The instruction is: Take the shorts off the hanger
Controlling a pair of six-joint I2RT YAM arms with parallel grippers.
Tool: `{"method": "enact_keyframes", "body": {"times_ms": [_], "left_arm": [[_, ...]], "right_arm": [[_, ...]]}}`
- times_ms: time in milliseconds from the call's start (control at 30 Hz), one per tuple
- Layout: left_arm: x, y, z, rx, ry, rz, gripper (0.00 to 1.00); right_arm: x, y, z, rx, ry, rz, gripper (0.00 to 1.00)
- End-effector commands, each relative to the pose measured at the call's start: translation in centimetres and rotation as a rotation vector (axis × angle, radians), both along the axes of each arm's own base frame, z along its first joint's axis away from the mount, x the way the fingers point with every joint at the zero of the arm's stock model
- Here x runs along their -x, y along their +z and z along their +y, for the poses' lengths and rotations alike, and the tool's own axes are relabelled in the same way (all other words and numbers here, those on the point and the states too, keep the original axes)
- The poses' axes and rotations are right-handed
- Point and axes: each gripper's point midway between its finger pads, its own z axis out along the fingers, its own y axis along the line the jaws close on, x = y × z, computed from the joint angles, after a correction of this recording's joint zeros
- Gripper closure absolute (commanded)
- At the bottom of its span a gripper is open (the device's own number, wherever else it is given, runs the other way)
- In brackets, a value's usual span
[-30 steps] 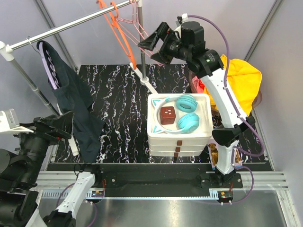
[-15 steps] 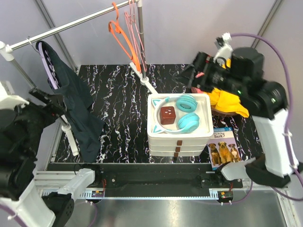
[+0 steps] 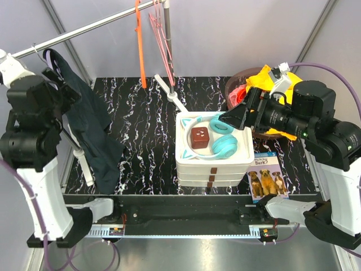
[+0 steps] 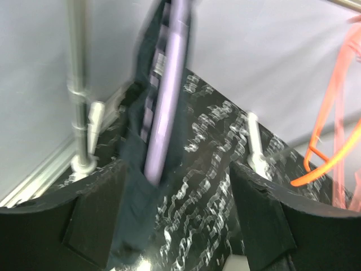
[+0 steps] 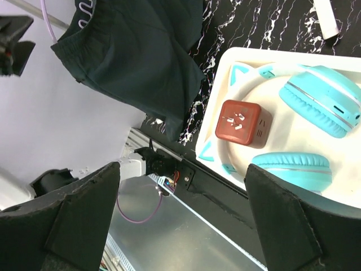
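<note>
Dark navy shorts (image 3: pixel 90 127) hang from a lilac hanger (image 3: pixel 54 68) on the metal rail (image 3: pixel 84 28) at the far left. My left gripper (image 3: pixel 66 96) is raised right beside them and stands open. In the left wrist view, blurred, the hanger (image 4: pixel 166 101) and the shorts (image 4: pixel 132 197) sit just ahead, close to the left finger, and the left gripper (image 4: pixel 175 220) has nothing between its fingers. My right gripper (image 3: pixel 240 110) hovers open and empty over the white box. The right wrist view looks past the right gripper (image 5: pixel 180 214) to the shorts (image 5: pixel 141 62) far off.
A white drawer box (image 3: pixel 242 161) holds turquoise headphones (image 3: pixel 224 135) and a red cube (image 3: pixel 198 136). Orange (image 3: pixel 139 45) and pink hangers (image 3: pixel 159 28) hang on the rail beside its post (image 3: pixel 168 51). A basket with yellow cloth (image 3: pixel 260 79) stands back right, a dog book (image 3: pixel 266 175) in front.
My left arm has moved level toward the hanger. My right arm has swung away from the orange and pink hangers to above the white box; those hangers now hang straighter.
</note>
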Motion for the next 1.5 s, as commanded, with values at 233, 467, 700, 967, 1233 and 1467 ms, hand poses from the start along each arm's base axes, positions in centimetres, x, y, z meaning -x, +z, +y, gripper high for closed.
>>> {"method": "enact_keyframes", "body": {"times_ms": [233,467,700,967,1233,1467], "left_arm": [[-3.4,1.8,4.2,0.020,0.084,-0.072,0.21],[-5.6,0.4,4.3,0.028,0.024,-0.061,0.25],[-6.2,-0.9,4.8,0.008,0.021,-0.024,0.43],[-6.9,-0.9,4.7,-0.025,-0.016,-0.021,0.72],[-6.9,1.7,3.4,-0.028,-0.079,-0.114,1.00],[-6.7,4.6,1.5,-0.020,-0.171,-0.209,1.00]], "right_arm": [[2.4,0.2,-0.6,-0.003,0.068,-0.032,0.00],[1.9,-0.1,-0.1,0.011,0.081,-0.034,0.00],[1.0,0.0,0.6,0.016,0.099,-0.046,0.00],[0.2,0.1,1.1,0.027,0.111,-0.064,0.00],[-0.1,0.0,1.2,0.036,0.113,-0.067,0.00],[-0.2,-0.2,1.3,0.040,0.114,-0.068,0.00]]}}
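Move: The lilac hanger with the dark shorts is close to the open left hand: its bar is about 7 cm ahead, 4 cm to the left and 2 cm lower. The shorts hang below it, their middle about 8 cm ahead, 3 cm left and 20 cm down. The orange hanger is some 12 cm ahead and 22 cm right, near hand height. From the right hand, the lilac hanger lies roughly 12 cm ahead and 50 cm left. The left hand reaches some 7 cm forward and 4 cm left, then pinches the lilac hanger's bar. ##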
